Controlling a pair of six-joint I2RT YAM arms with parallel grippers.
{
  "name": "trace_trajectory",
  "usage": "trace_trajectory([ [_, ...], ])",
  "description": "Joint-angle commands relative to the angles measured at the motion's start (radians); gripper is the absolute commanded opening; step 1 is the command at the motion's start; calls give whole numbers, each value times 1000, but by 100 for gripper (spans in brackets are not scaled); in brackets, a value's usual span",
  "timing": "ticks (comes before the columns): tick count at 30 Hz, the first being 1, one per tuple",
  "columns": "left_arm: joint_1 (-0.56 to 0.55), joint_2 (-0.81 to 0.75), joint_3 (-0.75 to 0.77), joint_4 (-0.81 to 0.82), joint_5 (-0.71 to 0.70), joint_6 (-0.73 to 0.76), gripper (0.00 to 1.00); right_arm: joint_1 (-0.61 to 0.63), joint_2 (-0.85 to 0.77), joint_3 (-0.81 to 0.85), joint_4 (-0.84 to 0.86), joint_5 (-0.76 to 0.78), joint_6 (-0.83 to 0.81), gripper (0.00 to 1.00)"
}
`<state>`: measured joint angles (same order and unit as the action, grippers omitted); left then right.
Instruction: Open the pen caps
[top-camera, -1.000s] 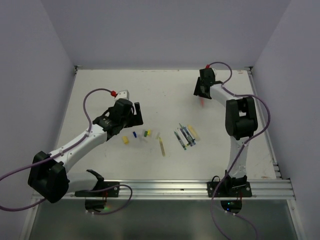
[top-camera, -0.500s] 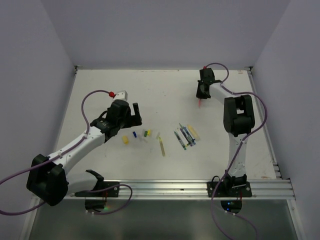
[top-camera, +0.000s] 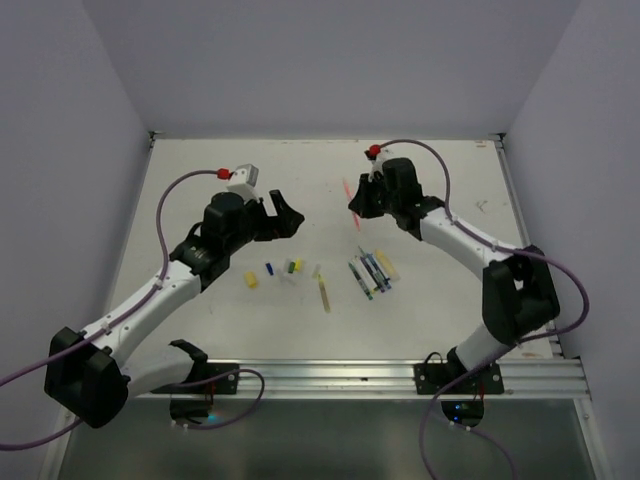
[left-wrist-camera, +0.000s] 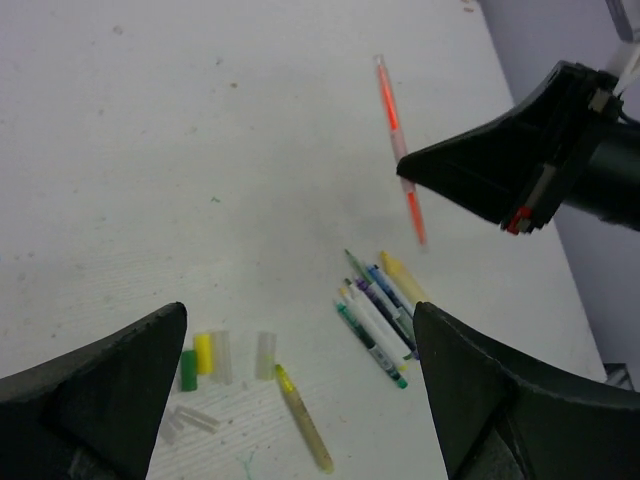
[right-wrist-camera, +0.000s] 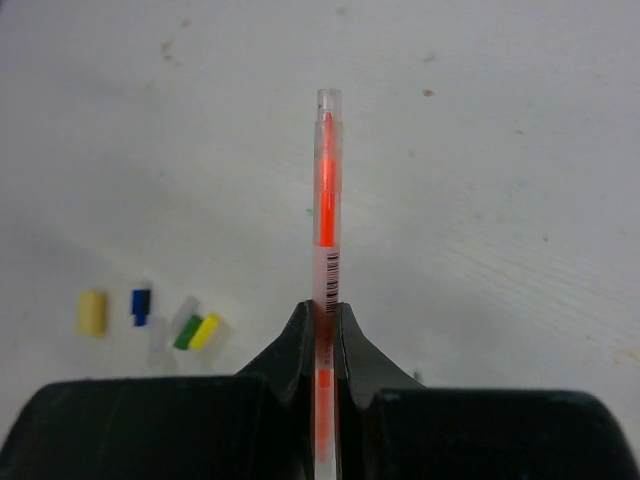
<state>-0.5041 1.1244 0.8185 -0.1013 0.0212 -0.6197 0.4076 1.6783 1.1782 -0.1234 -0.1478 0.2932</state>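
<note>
My right gripper (top-camera: 362, 205) (right-wrist-camera: 326, 315) is shut on an orange-red pen (right-wrist-camera: 326, 200) (top-camera: 350, 190) and holds it above the table, its clear end pointing away from the jaws. The left wrist view shows that same pen (left-wrist-camera: 392, 110) sticking out of the right gripper's fingers (left-wrist-camera: 470, 170). My left gripper (top-camera: 283, 220) (left-wrist-camera: 298, 312) hangs open and empty, left of the pen and apart from it. Loose pen caps lie on the table below: a yellow cap (top-camera: 251, 280) (right-wrist-camera: 92, 312), a blue cap (top-camera: 269, 268) (right-wrist-camera: 140, 303) and a green cap beside a yellow one (top-camera: 293, 266) (left-wrist-camera: 189, 369).
A bundle of several pens (top-camera: 372, 272) (left-wrist-camera: 380, 310) lies right of centre. A single yellow pen (top-camera: 323, 293) (left-wrist-camera: 303, 420) lies between the bundle and the caps. Clear cap pieces (left-wrist-camera: 265, 355) sit among the coloured ones. White walls close in the table (top-camera: 200, 180) on three sides.
The right gripper closed on the orange-red pen at the back right and swung it in toward the middle. The left gripper moved right and a little farther back, still open.
</note>
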Motion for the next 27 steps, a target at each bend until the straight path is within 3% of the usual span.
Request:
trace_trajectory([
  [1,9,-35,4,170,123,-31,97,78,-167,-118,197,-120,35,0],
  [8,9,-40,-21,336,290,-103,93,191,-419,-374,401,-206,67,0],
  [13,7,-18,-54,434,359,-149,81,223,-529,-465,479,-252,86,0],
  [18,-5,8,-87,531,419,-195,68,237,-552,-514,541,-286,123,0],
  [27,-47,40,-76,552,410,-189,46,250,-528,-520,590,-314,144,0],
])
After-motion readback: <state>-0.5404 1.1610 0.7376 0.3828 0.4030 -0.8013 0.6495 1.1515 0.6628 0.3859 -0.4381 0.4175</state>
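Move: The right gripper already grips the orange pen near its middle, off the table, cap end forward. The left fingers are open and empty, about 10 cm back, 17 cm left and 7 cm above the right hand point; from the left, the pen lies some 11 cm ahead, 17 cm right and 7 cm lower. On the table, 11 cm below the right hand, the marker cluster sits 14 cm back and 4 cm right; loose caps lie 18 cm below the left hand, 2 cm back. Swing the right gripper back about 17 cm, rising some 10 cm and drifting left, quickly at first, then easing. Keep its hold and tip the fingers up while turning counter-clockwise, so the cap end points at the left gripper. Meanwhile, bring the left gripper right and up, about 8 cm right, turning it clockwise and closing its fingers to half open around the cap end, not yet pinching. ##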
